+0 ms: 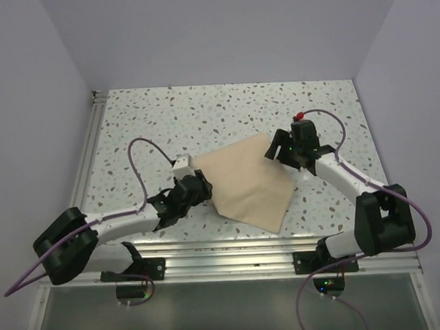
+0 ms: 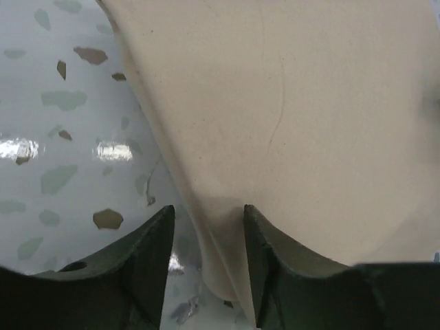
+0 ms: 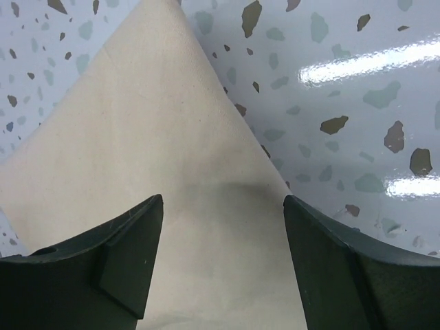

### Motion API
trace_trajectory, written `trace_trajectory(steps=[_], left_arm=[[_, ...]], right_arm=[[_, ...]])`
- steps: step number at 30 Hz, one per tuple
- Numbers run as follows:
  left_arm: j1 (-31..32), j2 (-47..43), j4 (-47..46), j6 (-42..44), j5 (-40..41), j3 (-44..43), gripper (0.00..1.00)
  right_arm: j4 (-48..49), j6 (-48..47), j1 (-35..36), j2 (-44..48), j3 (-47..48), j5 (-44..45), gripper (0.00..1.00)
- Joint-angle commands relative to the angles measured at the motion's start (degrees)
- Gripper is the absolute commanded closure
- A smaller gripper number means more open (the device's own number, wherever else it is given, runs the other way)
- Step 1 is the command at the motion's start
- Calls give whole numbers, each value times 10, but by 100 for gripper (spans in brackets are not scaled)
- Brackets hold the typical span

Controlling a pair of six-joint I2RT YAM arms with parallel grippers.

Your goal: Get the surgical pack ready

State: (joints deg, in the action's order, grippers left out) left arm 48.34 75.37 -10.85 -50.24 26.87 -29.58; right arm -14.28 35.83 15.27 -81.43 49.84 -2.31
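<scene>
The tan cloth lies folded in a flat five-cornered shape mid-table. No tray, sachets or instruments show. My left gripper is low at the cloth's left corner. In the left wrist view its jaws stand partly open, with the cloth's folded edge running between them, nearer the right finger and not pinched. My right gripper is over the cloth's far right corner. In the right wrist view it is wide open above the pointed corner, and empty.
The speckled tabletop surrounds the cloth. An aluminium rail runs along the left edge and another rail along the near edge. Pale walls close in the far and side edges.
</scene>
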Motion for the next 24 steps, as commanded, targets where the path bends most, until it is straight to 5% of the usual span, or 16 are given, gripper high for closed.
trace_trajectory(steps=[1, 7, 11, 24], left_arm=[[22, -57, 168, -86, 86, 5, 44], [-5, -171, 266, 22, 65, -42, 27], [-112, -166, 203, 140, -96, -78, 27], [-175, 169, 163, 312, -279, -382, 28]], right_arm=[[-31, -37, -3, 32, 19, -20, 25], [-99, -58, -1, 124, -24, -18, 34], [-125, -58, 6, 203, -72, -27, 46], [-86, -13, 124, 162, -118, -44, 66]])
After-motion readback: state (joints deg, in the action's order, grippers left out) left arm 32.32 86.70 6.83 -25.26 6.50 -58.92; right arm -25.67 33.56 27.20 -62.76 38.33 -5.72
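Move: The left hand is just above the surgical pack's left edge. The pack's left corner lies about 11 cm ahead of it and 4 cm left, its far corner some 18 cm ahead and 18 cm right, all 2 cm lower. From the right hand, the pack's middle is roughly 10 cm back, 7 cm left and 5 cm below; the right corner is 13 cm back and 6 cm right. Left hand backs off, opening, loops up-left then forward over the left corner; right draws back 12 cm, narrowing. ##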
